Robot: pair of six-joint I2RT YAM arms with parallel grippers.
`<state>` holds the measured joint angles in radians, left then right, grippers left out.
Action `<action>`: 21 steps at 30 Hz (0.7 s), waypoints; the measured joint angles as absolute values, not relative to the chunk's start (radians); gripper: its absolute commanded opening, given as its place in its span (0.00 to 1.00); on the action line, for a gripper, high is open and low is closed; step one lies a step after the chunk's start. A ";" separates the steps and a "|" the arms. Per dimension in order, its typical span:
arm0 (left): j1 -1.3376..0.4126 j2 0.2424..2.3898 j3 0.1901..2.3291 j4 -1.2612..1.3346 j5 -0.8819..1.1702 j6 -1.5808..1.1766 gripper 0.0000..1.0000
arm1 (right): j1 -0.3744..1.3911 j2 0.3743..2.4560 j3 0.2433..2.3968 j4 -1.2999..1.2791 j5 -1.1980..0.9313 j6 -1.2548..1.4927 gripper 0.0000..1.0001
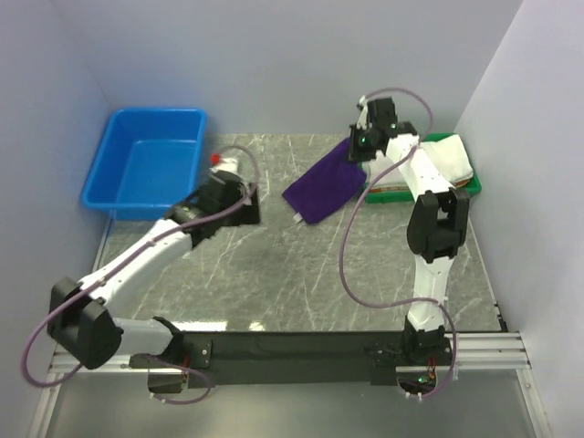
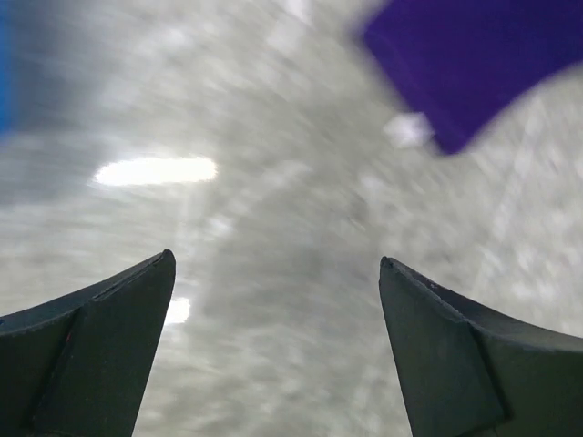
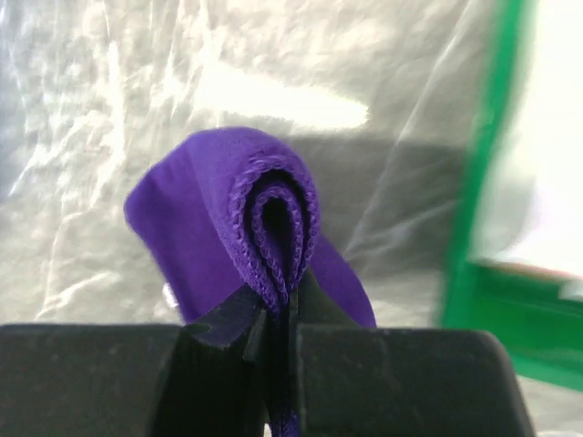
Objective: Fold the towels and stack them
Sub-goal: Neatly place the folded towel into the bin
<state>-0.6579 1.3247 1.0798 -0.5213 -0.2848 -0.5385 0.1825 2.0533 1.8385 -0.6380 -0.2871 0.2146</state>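
Note:
The dark purple towel (image 1: 324,187) lies folded on the marble table toward the back. Its far right corner is lifted and pinched in my right gripper (image 1: 359,151). In the right wrist view the jaws (image 3: 291,300) are shut on a doubled, stitched edge of the purple towel (image 3: 209,228). The white towel (image 1: 452,160) lies in a green tray (image 1: 436,139) at the right, with a thin orange-brown edge (image 1: 467,183) showing under it. My left gripper (image 1: 250,203) hovers left of the purple towel, open and empty (image 2: 273,261). The towel's corner (image 2: 483,64) shows at the upper right of that blurred view.
A blue plastic bin (image 1: 146,164) stands at the back left, close behind the left arm. The green tray (image 3: 492,273) sits against the right wall, just right of the right gripper. Grey walls close in the table on three sides.

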 measured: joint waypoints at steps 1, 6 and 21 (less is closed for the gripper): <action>-0.613 1.300 1.080 -0.524 -0.284 -0.525 1.00 | 0.178 2.077 1.917 -0.683 -0.266 0.179 0.00; -0.476 1.217 1.058 -0.503 -0.298 -0.449 0.99 | 0.144 2.172 2.194 -0.834 -0.165 0.035 0.00; -0.443 1.370 0.963 -0.450 -0.303 -0.408 0.99 | 0.003 2.183 2.251 -0.923 -0.095 -0.247 0.00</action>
<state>-0.4427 1.3701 0.9630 -0.4503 -0.3027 -0.4080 0.0029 2.1830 2.2505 -0.9230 -0.0948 -0.2466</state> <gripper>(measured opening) 0.994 0.077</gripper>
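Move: The right hand holds the folded purple towel some 14 cm above the table. The green bin's middle is about 20 cm to its right, 4 cm farther out and 11 cm below, with the white folded towel stacked there at much the same place. The purple towel's loose end trails about 10 cm left and 8 cm back, some 11 cm below. From the empty left hand the bin lies roughly 43 cm right, 24 cm ahead and 14 cm down. Rightward, after a short climb forward, the right hand carries the purple towel about 14 cm over the green bin's left rim, fingers still shut, levelling off some 4 cm higher and rolling about 25 degrees left side down. The open, empty left hand keeps retreating left about 8 cm, rising slightly before it sinks. ##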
